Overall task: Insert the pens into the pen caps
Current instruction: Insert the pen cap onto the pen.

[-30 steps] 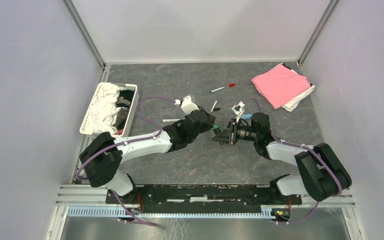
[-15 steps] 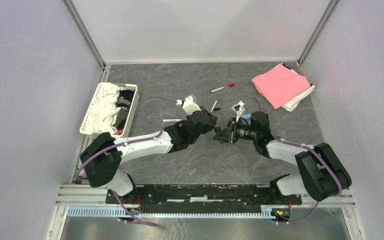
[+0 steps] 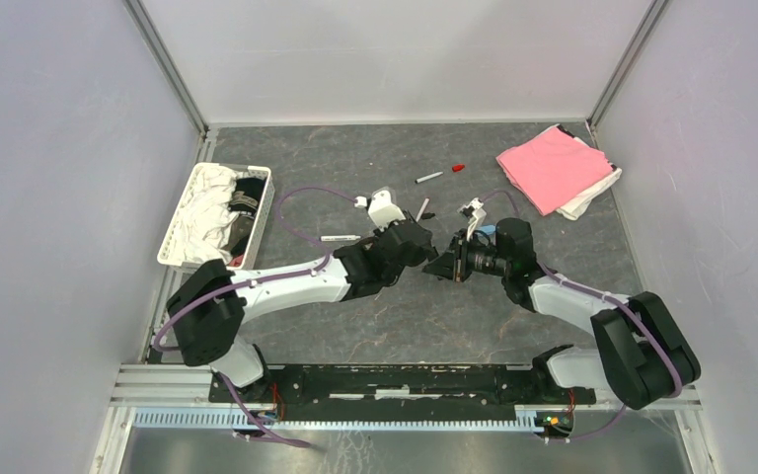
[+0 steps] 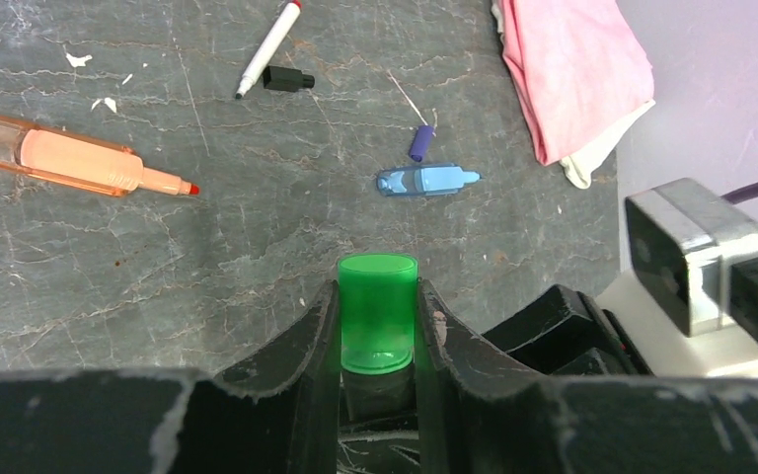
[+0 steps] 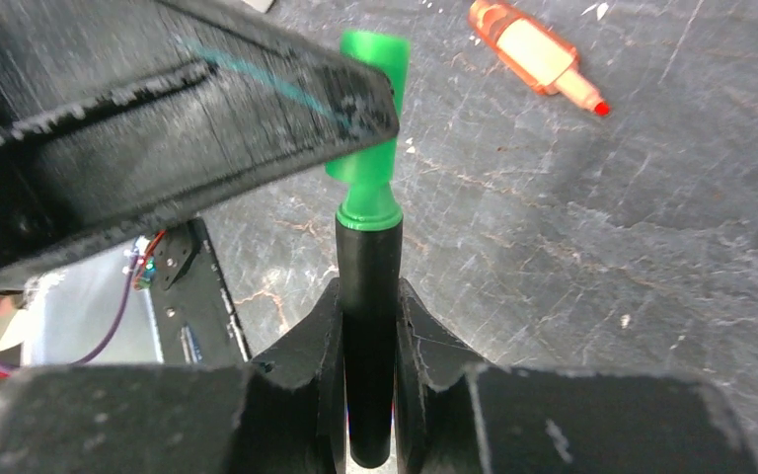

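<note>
My left gripper [image 4: 378, 296] is shut on a chunky green pen cap [image 4: 378, 321]. My right gripper [image 5: 370, 301] is shut on the black barrel of the black-and-green marker [image 5: 370, 286]. The marker's green end [image 5: 366, 202] runs up to the green cap [image 5: 375, 59] beside my left finger [image 5: 207, 109]; how far it sits inside I cannot tell. In the top view both grippers [image 3: 436, 261] meet above mid-table. On the table lie an orange marker [image 4: 79, 163], a blue marker [image 4: 426, 181], a purple cap [image 4: 419, 143], a white pen [image 4: 268, 47], a black cap [image 4: 288, 78] and a red cap [image 3: 459, 168].
A white basket [image 3: 172, 237] of cloths stands at the left. A pink cloth [image 3: 553, 166] lies folded at the back right. Another white pen [image 3: 428, 178] lies beside the red cap, and one more [image 3: 339, 238] lies left of my left gripper.
My left gripper has moved slightly right, towards the right gripper. The green cap now meets the marker's end. Both grips are unchanged.
</note>
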Robot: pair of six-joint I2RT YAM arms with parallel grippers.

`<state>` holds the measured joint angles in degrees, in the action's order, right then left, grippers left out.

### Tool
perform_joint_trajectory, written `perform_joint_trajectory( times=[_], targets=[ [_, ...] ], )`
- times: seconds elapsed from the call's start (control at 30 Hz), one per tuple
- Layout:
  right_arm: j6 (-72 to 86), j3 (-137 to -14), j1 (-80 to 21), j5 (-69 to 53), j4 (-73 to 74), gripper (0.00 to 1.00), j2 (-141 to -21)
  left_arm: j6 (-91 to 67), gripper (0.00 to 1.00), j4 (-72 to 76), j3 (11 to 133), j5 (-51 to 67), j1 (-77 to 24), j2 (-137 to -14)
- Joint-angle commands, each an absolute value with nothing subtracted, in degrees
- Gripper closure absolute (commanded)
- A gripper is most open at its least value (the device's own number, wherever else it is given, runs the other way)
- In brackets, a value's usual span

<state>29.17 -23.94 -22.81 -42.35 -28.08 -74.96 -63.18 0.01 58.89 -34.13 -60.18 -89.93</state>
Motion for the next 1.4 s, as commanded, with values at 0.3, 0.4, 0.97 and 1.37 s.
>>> perform_joint_trajectory(
  times=[0.3,0.4,0.97,1.37],
  targets=[
    [22.56,-25.95,-22.63,-38.7,-29.74,1.0,-69.29,-59.63,0.96,-7.43,68.38,-45.5,-67.44,-93.41],
    [21.48,-25.84,-22.59,-38.83,-30.21,1.0,-68.07,-58.67,0.9,-7.39,68.81,-47.61,-68.93,-92.6],
    [26.49,-22.26,-19.05,-48.71,-40.36,1.0,-62.27,-54.28,0.38,-1.16,61.53,-49.06,-72.05,-82.05],
    [23.12,-22.04,-14.8,-56.47,-42.29,1.0,-59.94,-20.98,0.01,12.74,49.28,-31.07,-72.53,-63.05]
  ],
)
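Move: The left hand still pinches the green cap; the black pen it fits lies about 5 cm below, 2 cm back and 1 cm right, in the right hand's grip. From the right hand the cap is roughly 6 cm up, 2 cm ahead and 2 cm left. On the table, about 15 cm below the left hand, the orange highlighter lies 10 cm ahead and 8 cm left, the blue one 13 cm ahead and 13 cm right. Left fingers open off the cap, retreating up and back about 13 cm; right keeps hold, lifting the pen 9 cm. ##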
